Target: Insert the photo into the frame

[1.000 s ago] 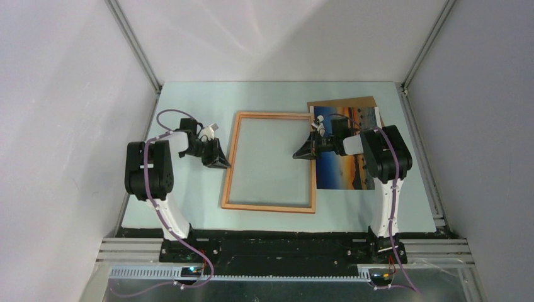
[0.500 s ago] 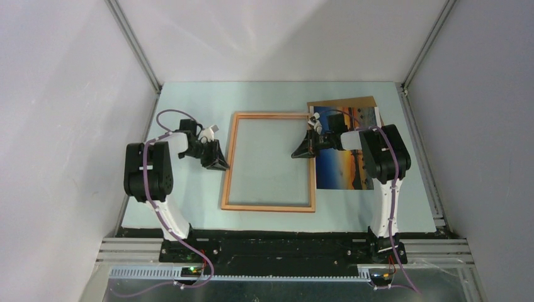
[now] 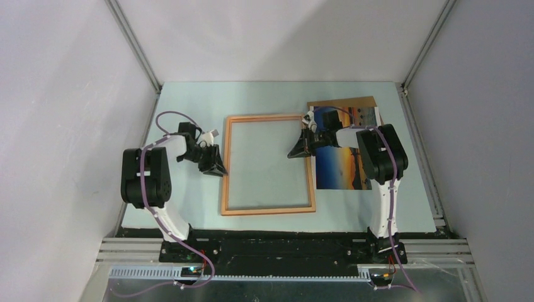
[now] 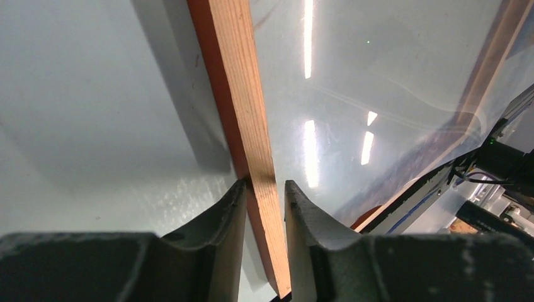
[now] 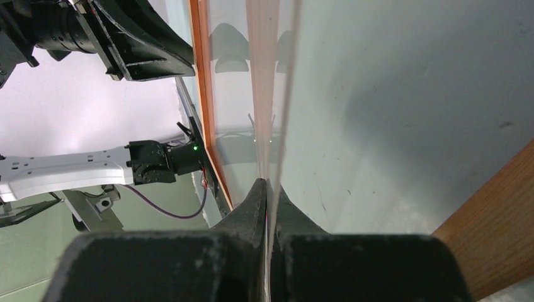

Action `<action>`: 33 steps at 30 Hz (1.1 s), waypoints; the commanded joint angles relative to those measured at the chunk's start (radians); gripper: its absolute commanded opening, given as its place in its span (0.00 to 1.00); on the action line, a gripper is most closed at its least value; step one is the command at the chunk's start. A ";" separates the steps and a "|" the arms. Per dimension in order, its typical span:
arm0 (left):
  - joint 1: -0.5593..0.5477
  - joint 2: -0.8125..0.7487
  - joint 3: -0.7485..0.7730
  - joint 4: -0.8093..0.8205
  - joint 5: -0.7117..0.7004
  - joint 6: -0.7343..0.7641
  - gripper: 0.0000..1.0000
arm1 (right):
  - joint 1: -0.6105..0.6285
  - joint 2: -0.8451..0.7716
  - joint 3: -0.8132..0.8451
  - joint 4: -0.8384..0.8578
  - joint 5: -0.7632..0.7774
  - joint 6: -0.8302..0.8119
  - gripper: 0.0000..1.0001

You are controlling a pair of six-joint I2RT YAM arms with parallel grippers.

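The frame (image 3: 267,209), thin orange-brown wood with a clear pane, lies flat mid-table. My left gripper (image 3: 218,168) straddles its left rail (image 4: 236,75); the jaws (image 4: 264,184) stand open, with a gap between the rail and the right finger. My right gripper (image 3: 296,153) is at the upper part of the frame's right side. In the right wrist view it (image 5: 267,182) is shut on a thin pale edge of the clear pane there. The photo (image 3: 340,167), a sunset print, lies face up just right of the frame, its top under the right arm.
A brown backing board (image 3: 345,103) lies under the photo's far end, and a rail of the frame shows in the corner of the right wrist view. Grey walls stand on three sides of the pale table (image 3: 189,113). The arm bases sit at the near edge.
The frame has slid left and turned slightly. The right gripper moved left and farther back with it. The left gripper shifted toward the near edge and its jaws widened round the rail.
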 commanded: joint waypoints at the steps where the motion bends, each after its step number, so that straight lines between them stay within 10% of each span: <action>1: -0.004 -0.065 -0.006 -0.037 0.015 0.039 0.33 | 0.023 0.014 0.043 -0.025 0.006 -0.037 0.00; 33: -0.003 -0.197 0.009 -0.057 -0.079 0.067 0.72 | 0.024 0.030 0.070 -0.108 0.038 -0.112 0.00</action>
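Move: The frame's left rail passes between the left hand's parted fingers, its middle about 3 cm ahead, 1 cm right and 1 cm below; the photo lies roughly 37 cm right and 10 cm ahead. For the shut right hand, the frame opening's middle is about 7 cm left, 4 cm back and 4 cm below. From it the frame's right rail is 5 cm right, 4 cm back, and the photo 17 cm right, 3 cm ahead. Left fingers spread wide and rise about 3 cm off the frame's left rail; right keeps pinching clear film. ##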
